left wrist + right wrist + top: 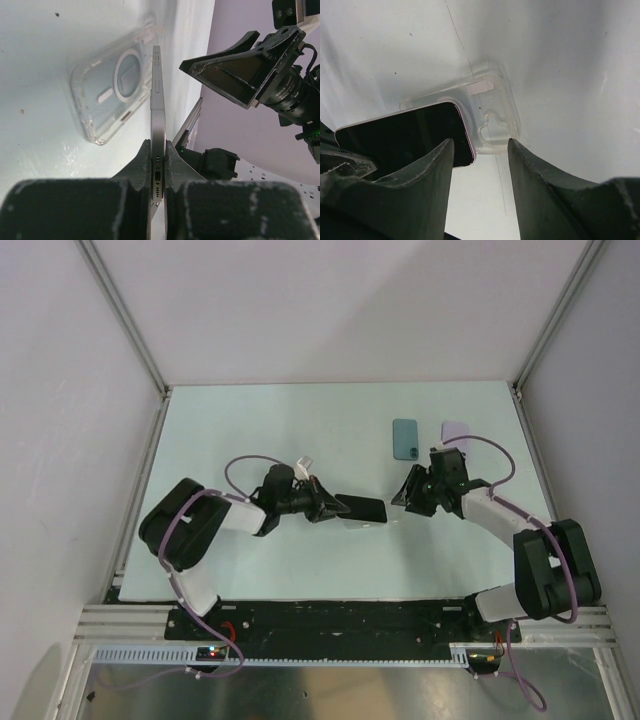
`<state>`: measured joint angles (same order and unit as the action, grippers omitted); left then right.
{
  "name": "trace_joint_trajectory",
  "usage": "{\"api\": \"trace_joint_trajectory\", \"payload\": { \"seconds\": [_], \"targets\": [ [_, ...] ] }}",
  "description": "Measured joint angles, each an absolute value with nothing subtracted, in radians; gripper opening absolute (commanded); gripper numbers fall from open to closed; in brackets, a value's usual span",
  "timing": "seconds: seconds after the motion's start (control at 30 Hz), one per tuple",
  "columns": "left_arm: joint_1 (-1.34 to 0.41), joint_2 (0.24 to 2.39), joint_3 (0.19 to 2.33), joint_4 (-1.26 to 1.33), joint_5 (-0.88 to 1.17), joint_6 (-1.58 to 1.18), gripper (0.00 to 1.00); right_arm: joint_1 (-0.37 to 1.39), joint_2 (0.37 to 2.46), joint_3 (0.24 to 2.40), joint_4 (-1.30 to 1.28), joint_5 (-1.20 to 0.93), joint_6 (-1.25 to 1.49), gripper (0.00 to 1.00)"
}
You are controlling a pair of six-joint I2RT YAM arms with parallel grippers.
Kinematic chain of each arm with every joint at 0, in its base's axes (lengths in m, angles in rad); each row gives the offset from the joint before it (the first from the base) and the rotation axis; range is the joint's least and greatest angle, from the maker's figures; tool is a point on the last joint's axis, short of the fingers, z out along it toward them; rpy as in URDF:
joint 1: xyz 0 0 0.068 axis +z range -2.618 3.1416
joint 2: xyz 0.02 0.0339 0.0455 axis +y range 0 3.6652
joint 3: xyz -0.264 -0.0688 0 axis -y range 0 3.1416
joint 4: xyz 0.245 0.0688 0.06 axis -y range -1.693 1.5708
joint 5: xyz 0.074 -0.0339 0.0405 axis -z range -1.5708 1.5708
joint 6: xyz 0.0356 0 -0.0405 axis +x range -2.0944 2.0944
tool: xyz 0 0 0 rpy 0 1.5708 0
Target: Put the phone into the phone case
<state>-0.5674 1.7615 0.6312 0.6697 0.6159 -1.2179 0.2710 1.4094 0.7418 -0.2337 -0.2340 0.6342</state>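
The phone [366,508], black screen up, is held just above the table at mid-table. My left gripper [330,508] is shut on its bottom end. In the left wrist view the phone [156,95] shows edge-on, clamped between both fingers of that gripper [158,161]. The clear phone case [111,92] lies on the table beside and partly under it. My right gripper [403,496] stands open just right of the phone's free end. In the right wrist view its fingertips [445,150] flank the phone's free end and the case's edge, touching neither.
A teal phone-shaped slab [404,438] and a pale lavender one [457,429] lie at the back right of the table [250,430]. White walls and metal frame rails [145,480] close in the sides. The right gripper [240,70] looms close in the left wrist view.
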Motion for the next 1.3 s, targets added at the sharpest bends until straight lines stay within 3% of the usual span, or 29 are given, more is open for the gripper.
{"api": "trace_joint_trajectory", "payload": {
  "seconds": [0.43, 0.7, 1.3],
  "targets": [
    [-0.578, 1.828, 0.684, 0.672, 0.6, -1.193, 0.0, 0.276, 1.476, 0.741, -0.202, -0.22, 0.633, 0.51],
    [-0.611, 1.85, 0.704, 0.674, 0.586, -1.194, 0.0, 0.287, 1.507, 0.741, -0.186, -0.208, 0.632, 0.37],
    [-0.63, 1.892, 0.718, 0.71, 0.579, -1.222, 0.0, 0.314, 1.526, 0.741, -0.168, -0.149, 0.632, 0.29]
  ]
}}
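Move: The left gripper still holds the phone by its left end. The phone case lies roughly 8 cm to the left gripper's right, level with it fore and aft and about 6 cm below. From the right gripper, the case's middle is some 8 cm left, 1 cm back and 4 cm down. From that same hand the blue phone is about 24 cm ahead and 4 cm right, the purple phone 24 cm ahead and 19 cm right. Bring the left gripper about 3 cm right and 2 cm down, easing a centimetre forward first and then back, keeping its hold so the phone's free end goes into the case's right end. Sink the right gripper about 3 cm straight down, partway through starting to narrow its open fingers to straddle the end wall there. ##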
